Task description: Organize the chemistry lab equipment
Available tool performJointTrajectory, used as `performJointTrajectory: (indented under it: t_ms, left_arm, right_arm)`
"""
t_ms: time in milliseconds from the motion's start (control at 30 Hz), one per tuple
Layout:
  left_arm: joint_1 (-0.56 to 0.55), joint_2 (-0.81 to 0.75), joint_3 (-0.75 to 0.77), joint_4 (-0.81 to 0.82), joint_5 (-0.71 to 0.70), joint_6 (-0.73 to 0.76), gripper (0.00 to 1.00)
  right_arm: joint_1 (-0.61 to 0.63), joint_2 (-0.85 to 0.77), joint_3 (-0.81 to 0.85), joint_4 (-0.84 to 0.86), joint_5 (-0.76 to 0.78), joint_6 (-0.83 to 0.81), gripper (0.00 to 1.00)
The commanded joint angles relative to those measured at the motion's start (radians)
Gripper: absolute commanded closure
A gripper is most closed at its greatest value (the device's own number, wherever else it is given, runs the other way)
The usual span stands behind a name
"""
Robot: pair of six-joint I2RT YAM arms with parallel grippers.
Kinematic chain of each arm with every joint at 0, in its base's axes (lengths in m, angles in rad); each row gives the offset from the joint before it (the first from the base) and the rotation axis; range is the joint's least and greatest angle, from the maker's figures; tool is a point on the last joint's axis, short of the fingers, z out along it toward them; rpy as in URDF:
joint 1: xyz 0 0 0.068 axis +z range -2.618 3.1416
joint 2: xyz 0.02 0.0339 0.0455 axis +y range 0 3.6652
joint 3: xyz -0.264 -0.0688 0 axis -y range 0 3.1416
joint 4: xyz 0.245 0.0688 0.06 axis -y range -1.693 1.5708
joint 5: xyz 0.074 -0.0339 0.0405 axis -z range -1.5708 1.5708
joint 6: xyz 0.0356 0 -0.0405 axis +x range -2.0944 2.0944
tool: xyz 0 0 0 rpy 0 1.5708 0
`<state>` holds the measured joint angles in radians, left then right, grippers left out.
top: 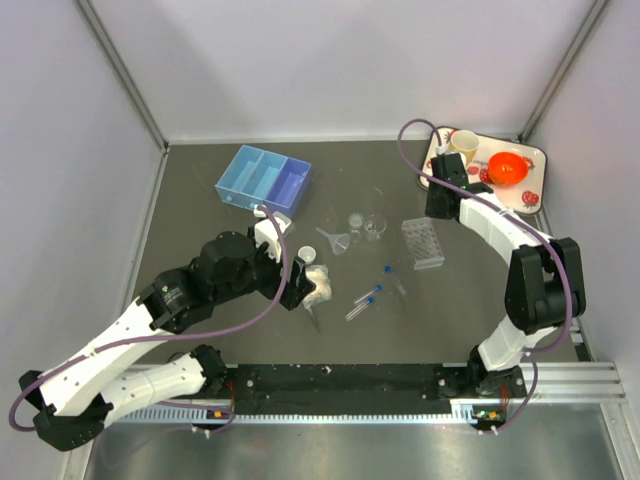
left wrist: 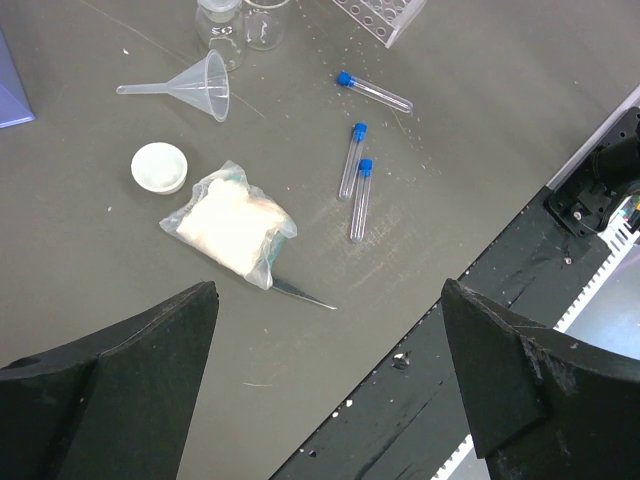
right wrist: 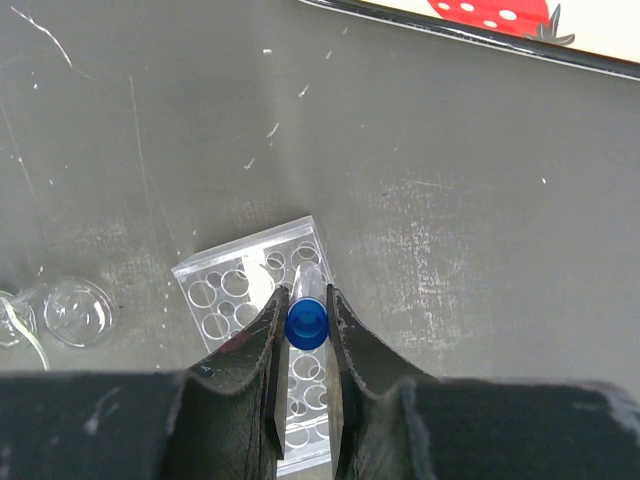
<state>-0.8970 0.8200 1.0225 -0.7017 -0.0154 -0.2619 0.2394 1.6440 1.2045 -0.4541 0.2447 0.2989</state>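
Note:
My right gripper (right wrist: 306, 312) is shut on a blue-capped tube (right wrist: 307, 322), held upright over the far end of the clear tube rack (right wrist: 222, 287). In the top view this gripper (top: 438, 210) hangs just behind the rack (top: 425, 243). Three more blue-capped tubes (left wrist: 372, 92) (left wrist: 352, 160) (left wrist: 360, 198) lie loose on the table. My left gripper (left wrist: 328, 295) stands wide open and empty, above the table just near of the bag of white material (left wrist: 230, 225). The clear funnel (left wrist: 195, 88) lies on its side, with two small beakers (left wrist: 220, 25) (left wrist: 263, 22) beyond it. The blue three-compartment tray (top: 263, 178) sits at the back left.
A white round lid (left wrist: 159, 167) lies beside the bag, and a thin pointed sliver (left wrist: 300, 293) sticks out from under it. The strawberry-patterned tray (top: 535, 157) at the back right holds a yellow mug (top: 463, 145) and an orange bowl (top: 508, 167). Walls enclose the table.

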Motion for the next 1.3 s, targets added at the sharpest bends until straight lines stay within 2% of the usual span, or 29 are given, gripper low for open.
performJointTrajectory:
  t_ms: [0,700,1000,1267]
  left_arm:
    - [-0.002,-0.015,0.001,0.048,0.009,0.009,0.01]
    - [-0.002,-0.019,-0.012,0.047,0.009,0.010,0.01]
    - [-0.002,-0.013,-0.010,0.048,0.009,0.010,0.01]
    - [-0.002,-0.010,-0.010,0.048,0.009,0.010,0.01]
  right_arm:
    - [-0.005,0.020,0.001,0.028,0.019,0.005,1.00]
    - [-0.005,0.069,-0.013,0.048,-0.001,0.019,0.99]
    - [-0.005,0.086,-0.016,0.048,-0.001,0.019,0.85]
    - [-0.005,0.073,-0.013,0.045,-0.001,0.019,0.58]
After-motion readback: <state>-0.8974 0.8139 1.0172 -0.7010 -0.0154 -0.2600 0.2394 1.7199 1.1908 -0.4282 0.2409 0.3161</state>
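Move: The right hand grips a blue-capped tube by its cap over the far, right part of the clear rack, whose middle lies about 3 cm back, 2 cm left and some 8 cm below. The beaker stands level with the hand, about 12 cm left; the strawberry tray's middle is roughly 14 cm ahead and 13 cm right. The rack is about 21 cm ahead, 28 cm right and 23 cm below the open left hand. The right hand, still pinching the tube by its blue cap, sinks about 3 cm almost straight down in two short steps with a brief pause between them, sliding the tube deeper into a hole near the rack's far right corner while the wrist barely tips. With the hand low, its fingers open partway and let go of the cap, staying on either side of it with a gap to each finger. ##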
